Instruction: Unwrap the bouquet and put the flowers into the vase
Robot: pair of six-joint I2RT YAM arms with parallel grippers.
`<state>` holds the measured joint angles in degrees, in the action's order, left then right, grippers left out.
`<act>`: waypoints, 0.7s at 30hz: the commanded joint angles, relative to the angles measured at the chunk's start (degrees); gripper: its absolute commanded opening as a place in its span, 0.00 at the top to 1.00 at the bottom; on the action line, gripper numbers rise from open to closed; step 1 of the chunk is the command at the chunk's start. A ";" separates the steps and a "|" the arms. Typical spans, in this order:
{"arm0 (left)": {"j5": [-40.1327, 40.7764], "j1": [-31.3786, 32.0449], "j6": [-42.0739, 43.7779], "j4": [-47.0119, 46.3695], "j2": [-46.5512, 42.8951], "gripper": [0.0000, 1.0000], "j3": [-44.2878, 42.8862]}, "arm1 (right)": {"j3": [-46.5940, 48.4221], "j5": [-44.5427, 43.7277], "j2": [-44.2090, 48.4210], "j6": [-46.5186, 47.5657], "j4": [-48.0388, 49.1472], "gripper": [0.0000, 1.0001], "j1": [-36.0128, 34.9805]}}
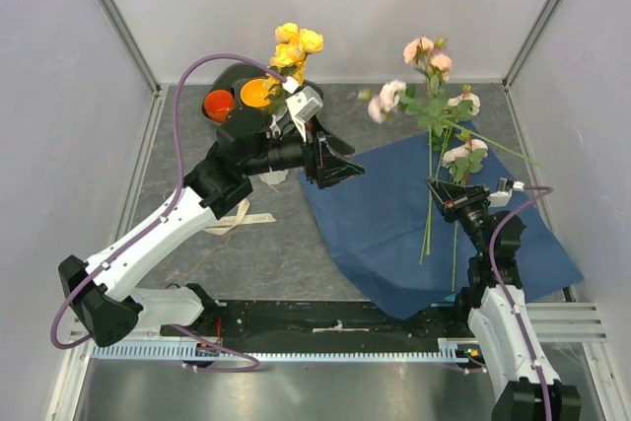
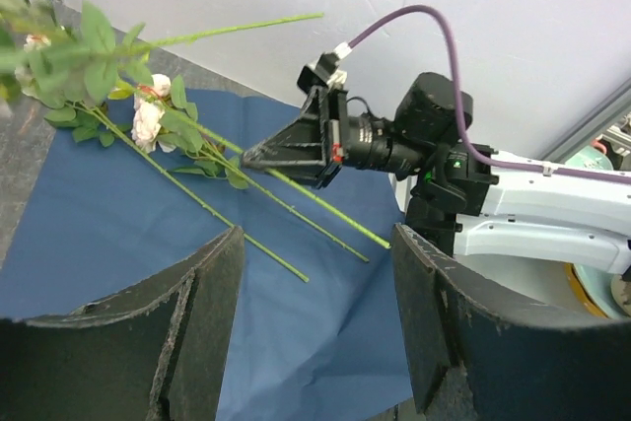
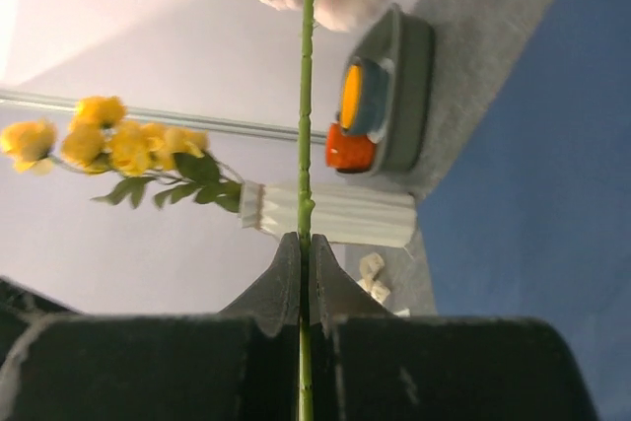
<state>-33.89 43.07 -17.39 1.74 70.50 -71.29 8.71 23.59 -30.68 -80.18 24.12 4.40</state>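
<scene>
The blue paper (image 1: 394, 234) lies spread flat on the table. My right gripper (image 1: 444, 190) is shut on the green stem (image 3: 306, 96) of a pink flower (image 1: 424, 52) and holds it raised above the paper. Two other pink flowers (image 1: 460, 154) lie on the paper with their stems (image 2: 237, 224) pointing toward me. The white ribbed vase (image 3: 330, 214) holds yellow flowers (image 1: 296, 46); in the top view my left arm hides most of it. My left gripper (image 1: 330, 160) hangs open and empty over the paper's left edge (image 2: 317, 236).
A dark grey tray (image 1: 225, 79) with orange bowls (image 1: 219, 104) sits at the back left beside the vase. The cream ribbon (image 1: 242, 216) lies loose on the table left of the paper. Pale walls close in the back and both sides.
</scene>
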 commanded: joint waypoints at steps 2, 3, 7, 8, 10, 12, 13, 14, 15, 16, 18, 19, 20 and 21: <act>0.67 0.52 2.44 0.20 0.07 0.32 -2.63 | 7.59 3.04 -4.91 8.94 -13.19 1.00 0.25; 0.58 0.52 2.36 0.20 0.16 0.32 -2.63 | 10.33 1.30 -5.27 18.91 -19.57 1.00 0.25; 0.67 0.61 2.18 0.28 0.60 0.32 -2.80 | 18.53 -11.26 -5.45 37.70 -39.30 1.00 0.17; 0.75 0.53 2.10 0.37 0.60 0.32 -2.81 | 19.23 -12.07 -5.97 39.56 -41.67 1.00 0.17; 0.49 0.61 1.74 0.37 1.04 0.32 -2.81 | 19.59 -12.26 -9.65 44.75 -43.09 1.00 0.25; 0.49 0.61 1.48 0.37 1.31 0.32 -2.81 | 20.12 -10.42 -14.47 46.69 -44.95 1.00 0.25; 0.40 0.53 1.30 0.37 1.74 0.32 -2.89 | 19.77 -9.45 -15.46 46.96 -44.60 1.00 0.17; 0.40 0.61 1.22 0.37 1.83 0.32 -2.89 | 18.90 -8.75 -15.81 46.79 -43.64 1.00 0.17; 0.23 0.61 1.13 0.37 2.01 0.33 -2.89 | 18.37 -8.65 -15.30 46.44 -43.11 1.00 0.25; 0.31 0.61 1.13 0.46 2.27 0.33 -2.89 | 18.01 -8.74 -14.68 46.26 -42.67 1.00 0.25; 0.23 0.70 1.04 0.55 2.27 0.33 -2.98 | 18.01 -10.40 -13.28 46.60 -42.66 1.00 0.17; 0.31 0.70 1.04 0.55 2.45 0.33 -2.98 | 18.27 -11.28 -12.92 47.13 -43.10 1.00 0.17; 0.23 0.70 1.04 0.55 2.45 0.33 -2.98 | 19.14 -12.51 -12.22 48.18 -44.06 1.00 0.17; 0.31 0.79 1.04 0.72 2.45 0.33 -3.07 | 19.67 -15.22 -11.78 48.89 -44.59 1.00 0.25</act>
<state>-33.28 43.33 -17.41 3.03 72.79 -71.70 26.26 13.96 -45.15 -35.79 -19.42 4.38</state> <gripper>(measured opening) 0.676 0.020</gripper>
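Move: The right hand has a pink rose by its stem; the middle of the blue sheet lies some 21 cm below it, about 3 cm ahead and 5 cm to its right. The pink roses lying on the sheet are about 19 cm ahead, 15 cm right and 17 cm lower, the vase roughly 15 cm ahead, 34 cm left. From the left hand the sheet's middle is about 8 cm ahead, 23 cm right and 38 cm down. The right hand, its shut fingers still pinching the rose stem, swings down about 11 cm towards the blue sheet in two quick drops, shifting some 4 cm to its right between them and easing back a little at the end. As it sinks, the wrist rolls about 40 degrees so that the hand's left side dips, and the fingertips, level until now, tip down by close to 30 degrees over the sheet. ##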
